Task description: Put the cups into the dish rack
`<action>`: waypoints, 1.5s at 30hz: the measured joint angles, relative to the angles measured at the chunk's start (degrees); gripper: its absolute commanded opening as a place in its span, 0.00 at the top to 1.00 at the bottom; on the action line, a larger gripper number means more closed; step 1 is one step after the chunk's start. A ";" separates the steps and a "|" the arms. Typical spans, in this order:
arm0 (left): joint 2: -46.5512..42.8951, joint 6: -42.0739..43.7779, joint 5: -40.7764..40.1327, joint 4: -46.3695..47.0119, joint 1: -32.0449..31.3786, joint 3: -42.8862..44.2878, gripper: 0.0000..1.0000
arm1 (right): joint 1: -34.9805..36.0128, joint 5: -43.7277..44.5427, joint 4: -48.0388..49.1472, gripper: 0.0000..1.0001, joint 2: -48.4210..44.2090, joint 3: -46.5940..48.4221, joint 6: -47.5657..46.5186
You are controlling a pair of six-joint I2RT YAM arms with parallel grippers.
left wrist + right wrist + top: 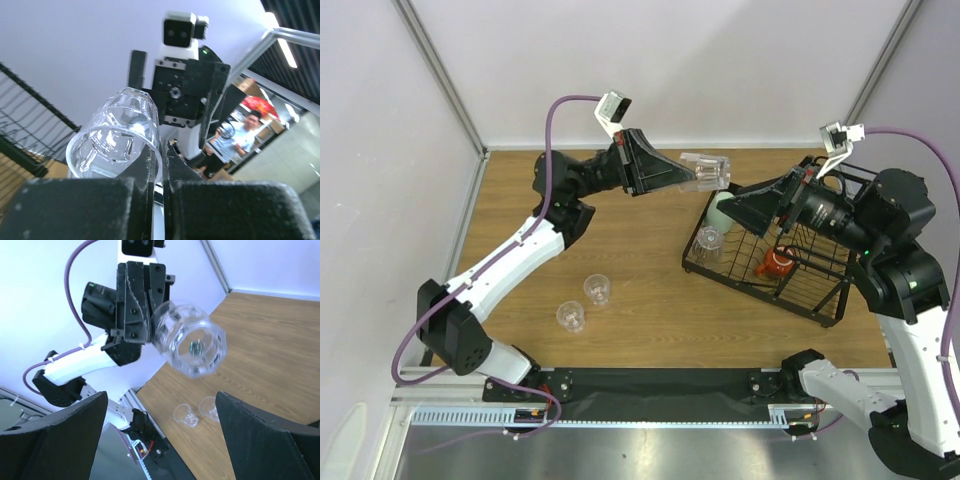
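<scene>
My left gripper [682,175] is shut on the rim of a clear tumbler [706,171] and holds it sideways in the air by the back left corner of the black wire dish rack [760,296]. In the left wrist view the jaws pinch the tumbler's [117,137] wall. My right gripper [740,203] is open and empty, facing that tumbler [192,342] from above the rack. In the rack stand a mint-green cup [721,207], a clear tumbler [708,240] and an orange-red mug [777,265]. Two clear tumblers [597,288] [571,316] stand on the table.
The wooden table [640,240] is walled by white panels at the back and left. A black strip and the arm bases run along the near edge. The rack fills the right side, under my right arm.
</scene>
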 measured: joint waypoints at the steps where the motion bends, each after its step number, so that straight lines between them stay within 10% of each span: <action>1: 0.35 -0.72 0.17 1.01 -0.33 0.00 1.00 | 0.00 -0.61 0.59 0.05 0.20 -0.17 0.48; 21: 1.51 -4.83 2.99 7.04 -4.17 0.48 1.00 | 0.00 -1.16 4.09 0.28 1.73 -0.76 2.75; 27: 1.79 -5.29 2.95 7.13 -4.48 0.63 1.00 | 0.00 -1.25 4.57 0.57 0.96 -1.05 3.43; 31: 1.90 -5.75 3.21 7.04 -4.50 0.83 0.67 | 0.00 -1.22 4.83 1.00 0.68 -1.62 3.89; 37: 1.57 -2.16 4.50 2.97 -4.52 2.43 0.26 | 0.00 2.62 2.51 1.00 1.38 -1.55 4.28; 42: 0.57 9.31 4.46 -14.49 -2.86 6.12 0.26 | 0.52 13.14 -5.99 1.00 4.09 3.45 4.92; 45: -0.02 15.85 4.50 -24.00 -0.28 7.15 0.00 | -0.20 24.26 -12.35 1.00 7.17 7.76 4.85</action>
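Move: Held at its rim, the clear glass cup has its middle about 4 cm right of the left hand's point and a little above it; the right gripper stands open some 8 cm right of that point and 5 cm back. From the right hand the held cup is 5 cm ahead, 4 cm left, level. Far below in the rack, roughly 42 cm down, are the racked glass, 11 cm ahead and 2 cm right, and the green cup, 17 cm ahead and 5 cm right. Drawing back about 4 cm, the left hand brings the glass cup's base end between the right hand's open fingers, which wait almost in place and close on it. The left fingers then open wide and let go of the rim, and that hand eases forward again and slightly down, while the right carries the cup some 7 cm forward, also rightward and down, swinging clockwise about 25 degrees and tipping down. ##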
